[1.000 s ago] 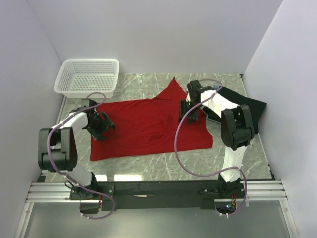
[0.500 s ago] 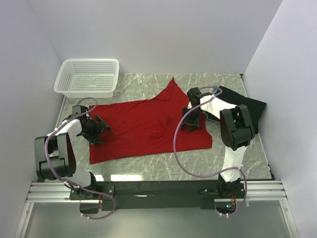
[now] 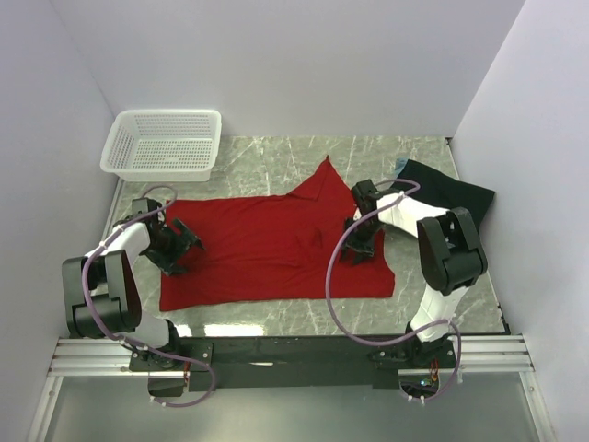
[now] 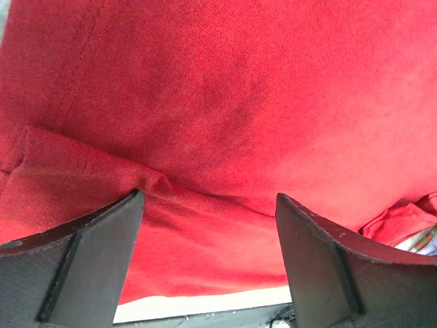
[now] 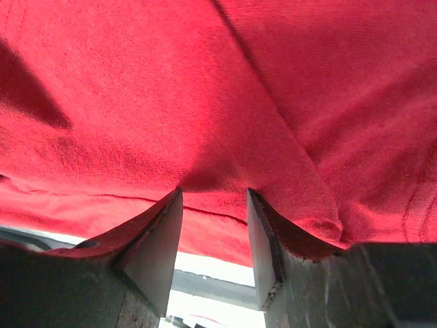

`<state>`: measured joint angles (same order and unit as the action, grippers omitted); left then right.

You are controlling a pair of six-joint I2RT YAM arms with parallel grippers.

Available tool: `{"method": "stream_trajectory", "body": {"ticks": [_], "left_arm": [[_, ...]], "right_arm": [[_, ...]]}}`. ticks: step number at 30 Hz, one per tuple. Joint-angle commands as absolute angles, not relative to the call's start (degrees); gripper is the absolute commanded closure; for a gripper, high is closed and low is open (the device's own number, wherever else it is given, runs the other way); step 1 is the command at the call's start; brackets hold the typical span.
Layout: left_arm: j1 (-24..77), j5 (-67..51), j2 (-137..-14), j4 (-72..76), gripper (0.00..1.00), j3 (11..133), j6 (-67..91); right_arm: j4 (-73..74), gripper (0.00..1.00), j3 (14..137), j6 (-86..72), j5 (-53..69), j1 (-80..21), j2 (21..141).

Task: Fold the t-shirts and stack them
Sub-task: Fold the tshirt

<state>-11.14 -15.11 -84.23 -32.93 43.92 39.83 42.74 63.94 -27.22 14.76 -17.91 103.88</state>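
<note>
The red t-shirt [image 3: 267,249] lies spread out across the middle of the table, one corner peaking toward the back. My left gripper [image 3: 175,245] presses down on its left edge; in the left wrist view the gripper [image 4: 208,197] stands wide open, with red cloth [image 4: 232,102] filling the gap. My right gripper [image 3: 359,241] rests on the shirt's right part. Its jaws [image 5: 214,191] are partly open, and a ridge of red cloth [image 5: 225,164] bunches at the tips. A black t-shirt [image 3: 449,190] lies at the back right with a light blue edge [image 3: 402,164] beside it.
A white mesh basket [image 3: 164,143] stands at the back left corner. White walls close in the left, back and right sides. The black rail with the arm bases [image 3: 294,352] runs along the near edge. Grey marble table [image 3: 276,318] shows in front of the shirt.
Both grippers moved toward the near edge, the right one farther. The red shirt slid nearer with them and lies flatter. The right jaws narrowed a little and the left jaws widened slightly.
</note>
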Motion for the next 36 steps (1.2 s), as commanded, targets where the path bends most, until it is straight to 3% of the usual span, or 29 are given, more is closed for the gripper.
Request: {"method": "stream_trajectory", "body": {"ticks": [1,10,18,27,36], "left_arm": [[-12.13,-9.23,-84.64,-37.79,0.13,43.42,38.23],[-12.22,-9.93,-81.39,-41.22,0.1,44.03,37.62],[-12.22,-11.6,-76.73,-43.15,0.1,44.82,37.97],[-12.22,-11.34,-76.54,-43.51,0.1,56.58,36.92],[-12.22,-12.04,-85.95,-39.2,0.16,64.85,34.72]], "right_arm": [[48.16,0.5,58.28,-28.12,10.28,-20.03,103.72],[48.16,0.5,49.84,-33.31,10.28,-25.48,96.43],[52.9,0.49,52.73,-31.82,9.41,-25.93,92.11],[61.43,0.49,74.69,-27.43,7.03,-24.53,95.09],[54.41,0.49,94.11,-24.96,6.34,-18.91,108.79]]}}
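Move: The spread red t-shirt lies right under both hands' fingertips: its middle is about 20 cm to the left hand's right and 3 cm ahead, and 18 cm to the right hand's left and 3 cm ahead. From the left hand the white basket stands about 27 cm ahead and 7 cm left. From the right hand the shirt's pointed sleeve is roughly 20 cm ahead and 6 cm left, the dark folded shirts 15 cm ahead and 21 cm right. With their parted fingertips already resting on the red cloth, both hands stay low and drag it back towards the bases, the right sweeping about 10 cm along its right part while the left draws only some 3 cm at the left end, each tipping its fingertips back a little. Then both lift off the cloth and swing forward over it towards the far edge, about 10 cm up for the right and 8 for the left, fingertips tilting outward and the gaps unchanged. ##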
